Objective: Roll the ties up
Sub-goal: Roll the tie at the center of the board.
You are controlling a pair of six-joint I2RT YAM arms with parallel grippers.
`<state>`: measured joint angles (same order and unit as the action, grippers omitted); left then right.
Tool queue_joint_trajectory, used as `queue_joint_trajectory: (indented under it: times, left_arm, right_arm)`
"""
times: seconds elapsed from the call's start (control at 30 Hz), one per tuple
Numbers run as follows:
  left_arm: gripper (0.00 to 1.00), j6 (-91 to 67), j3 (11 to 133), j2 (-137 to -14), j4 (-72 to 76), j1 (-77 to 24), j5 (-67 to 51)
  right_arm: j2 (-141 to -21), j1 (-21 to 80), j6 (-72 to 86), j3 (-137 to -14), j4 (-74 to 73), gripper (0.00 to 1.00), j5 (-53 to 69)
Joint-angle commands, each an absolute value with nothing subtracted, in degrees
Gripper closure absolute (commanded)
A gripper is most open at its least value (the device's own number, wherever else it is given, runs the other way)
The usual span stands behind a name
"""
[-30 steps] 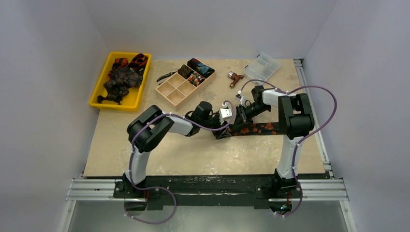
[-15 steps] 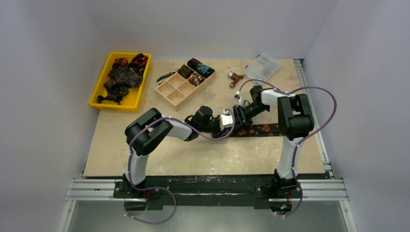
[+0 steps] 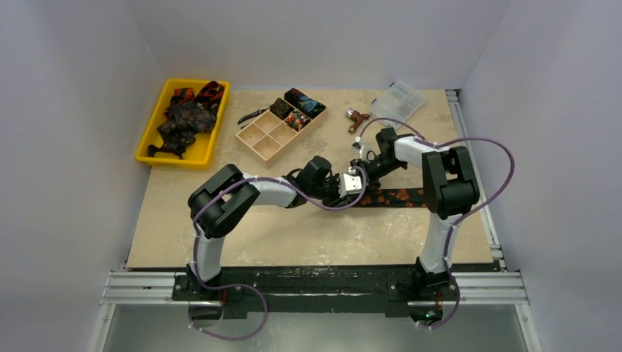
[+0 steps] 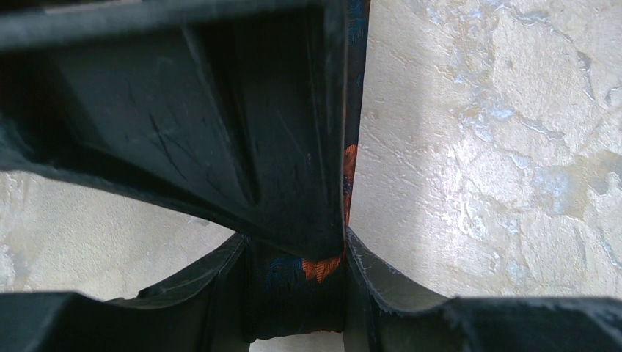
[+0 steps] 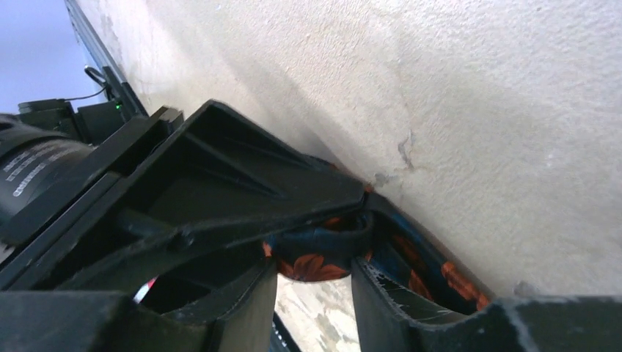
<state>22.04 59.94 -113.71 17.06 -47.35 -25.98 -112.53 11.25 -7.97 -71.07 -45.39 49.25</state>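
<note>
One dark tie with orange blotches (image 3: pixel 400 196) lies flat across the right middle of the table, its left end wound into a small roll (image 4: pixel 297 293). My left gripper (image 4: pixel 295 271) is shut on that roll, which touches both fingers. My right gripper (image 5: pixel 317 273) comes in from the far side with its jaws open. The roll (image 5: pixel 323 257) sits at its tips and bare table shows between its fingers. One right finger (image 4: pixel 220 132) lies over the roll in the left wrist view. From above, the left gripper (image 3: pixel 350 193) and the right gripper (image 3: pixel 367 180) meet at the tie's left end.
A yellow bin (image 3: pixel 147 143) at the far left holds a heap of more ties (image 3: pixel 183 117). A tan divided box (image 3: pixel 268 136) holds rolled ties (image 3: pixel 297 117) in its far compartments. Pliers (image 3: pixel 253 115), a reddish tool (image 3: pixel 357 117) and a clear plastic case (image 3: pixel 397 101) lie along the back.
The left gripper has closed onto the rolled end. The right gripper has opened its jaws and drawn back a little.
</note>
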Motion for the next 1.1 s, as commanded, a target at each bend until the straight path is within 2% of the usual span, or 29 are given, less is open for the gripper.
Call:
queue_joint_trajectory:
  times: [0.0,0.07,0.13,0.17,0.27,0.43,0.7,1.07]
  left_arm:
    - [0.67,26.19,59.72,-116.25,4.19,-47.92,-20.56]
    - [0.66,26.45,60.21,-116.36,3.30,-47.96,-20.48]
    - [0.62,26.03,60.78,-116.25,2.34,-47.91,-20.89]
    - [0.59,25.62,60.69,-115.97,2.48,-47.80,-21.69]
    - [0.47,23.91,59.51,-115.04,5.26,-47.29,-25.39]
    - [0.40,18.77,56.49,-114.27,16.57,-46.08,-31.26]
    - [0.37,12.50,56.67,-117.03,31.40,-45.97,-36.53]
    - [0.38,15.80,57.69,-121.41,37.22,-46.89,-36.36]
  right_arm:
    - [-114.96,11.76,-5.86,-72.93,-43.45,0.62,49.22]
    - [-116.19,11.69,-6.13,-73.19,-43.33,0.71,48.90]
    - [-116.96,11.65,-6.48,-72.83,-43.31,0.93,47.92]
    - [-117.18,11.50,-6.82,-72.45,-43.37,1.00,47.05]
    - [-117.62,10.42,-8.49,-71.24,-44.51,1.00,44.08]
    - [-117.75,8.43,-10.56,-69.03,-44.00,1.00,38.06]
    - [-119.12,7.96,-10.12,-68.58,-43.11,1.00,31.83]
    - [-124.32,10.13,-13.57,-73.11,-48.20,1.00,31.26]
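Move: The tie roll is squeezed between my left fingers, its middle about 1 cm to the right of the hand point. My right fingers straddle its top, with the roll's middle about 2 cm below them and 1 cm to the left. From my right hand the tie's flat tail has its middle about 10 cm to the right and 4 cm down, and the brown hammer lies some 25 cm ahead. The wooden compartment box is about 24 cm ahead of my left hand and 19 cm to its left. I close my right fingers fully over the top of the roll, catching its outer layer, then draw them right and down, about 4 cm each, to the roll's tail side near the board. My left hand releases its squeeze once the right has shut; it rolls about 10 degrees and follows some 2 cm to the right, open fingers flanking the roll. ##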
